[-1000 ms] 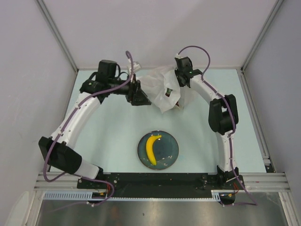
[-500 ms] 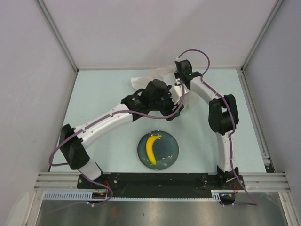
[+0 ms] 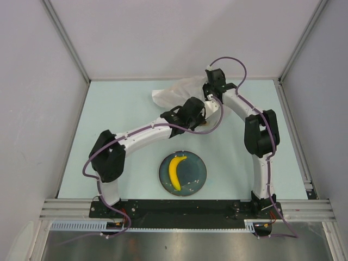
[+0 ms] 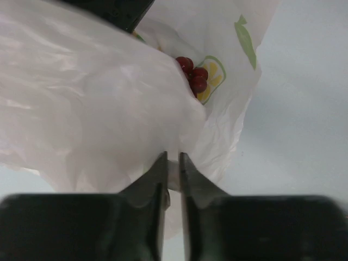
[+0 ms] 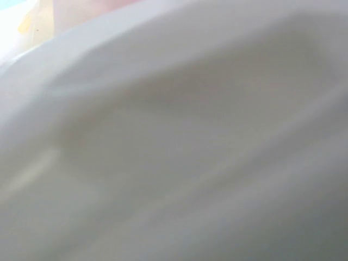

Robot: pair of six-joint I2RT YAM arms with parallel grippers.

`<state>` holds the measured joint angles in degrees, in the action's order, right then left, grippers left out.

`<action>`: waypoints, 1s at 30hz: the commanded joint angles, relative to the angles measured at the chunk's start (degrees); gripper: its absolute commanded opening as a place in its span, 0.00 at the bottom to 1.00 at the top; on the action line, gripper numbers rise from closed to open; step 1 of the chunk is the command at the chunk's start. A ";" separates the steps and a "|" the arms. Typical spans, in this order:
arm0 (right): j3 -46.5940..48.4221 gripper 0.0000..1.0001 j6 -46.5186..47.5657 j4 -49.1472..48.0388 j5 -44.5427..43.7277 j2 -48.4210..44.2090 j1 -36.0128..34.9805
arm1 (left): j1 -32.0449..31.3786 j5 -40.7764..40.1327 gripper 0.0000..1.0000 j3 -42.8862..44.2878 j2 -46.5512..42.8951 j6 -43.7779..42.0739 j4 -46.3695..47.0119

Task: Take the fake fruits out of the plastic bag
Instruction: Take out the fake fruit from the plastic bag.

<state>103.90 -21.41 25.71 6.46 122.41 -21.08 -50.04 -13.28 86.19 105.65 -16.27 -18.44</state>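
The plastic bag (image 3: pixel 171 93) lies crumpled at the back centre of the table. My left gripper (image 3: pixel 202 120) reaches to its right end. In the left wrist view the gripper (image 4: pixel 173 155) is shut on a fold of the bag (image 4: pixel 98 109). The dark red grape bunch (image 4: pixel 193 75) shows in the bag beyond the fingers. My right gripper (image 3: pixel 211 102) points down at the bag's right end, its fingers hidden. The right wrist view is filled by blurred white plastic (image 5: pixel 174 141). The yellow banana (image 3: pixel 175 171) lies on the dark plate (image 3: pixel 197 176). The dragon fruit and the lemon are hidden.
The plate sits at the near centre, in front of both grippers. The left arm stretches across the table from the near left to the centre. The right arm arches along the right side. Grey walls close in the left, right and back edges.
My left arm swung from the far left across to the bag's right end, beside the right gripper. The bag, earlier bunched up high, now lies lower and spread to the left.
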 commanded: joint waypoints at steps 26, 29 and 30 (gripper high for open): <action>-28.30 0.00 30.88 0.83 14.63 -37.67 -7.12 | 13.48 17.49 0.00 4.34 -9.75 8.36 -4.50; -33.48 0.00 38.18 -0.13 16.56 -42.77 -9.67 | 13.48 18.02 0.00 3.55 -10.19 8.54 -4.68; -35.06 0.00 39.94 -0.57 17.79 -46.00 -10.46 | 13.48 18.20 0.00 3.28 -10.28 8.63 -4.68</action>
<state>72.03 6.55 29.10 17.96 86.39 -29.23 -36.47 2.37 89.76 99.07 -9.28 -23.51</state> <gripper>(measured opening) 0.371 0.005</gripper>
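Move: The bag's mouth edge lies right between the left hand's half-closed fingers. The grapes sit in the bag some 11 cm ahead of that hand, 3 cm to its right and about 11 cm lower. For the right hand, which already holds the dragon fruit inside the bag, the plate lies roughly 36 cm back, 10 cm to its left and 7 cm below; the banana on the plate is about level with the plate's middle and 3 cm farther left. The dragon fruit, still gripped by its stem end, is drawn up and then mainly back out of the bag towards the plate by the right hand, which travels about 18 cm and turns some 35 degrees counter-clockwise. Meanwhile the left fingers shut on the bag's edge and pull it left, up and forward, easing back slightly at the end. ##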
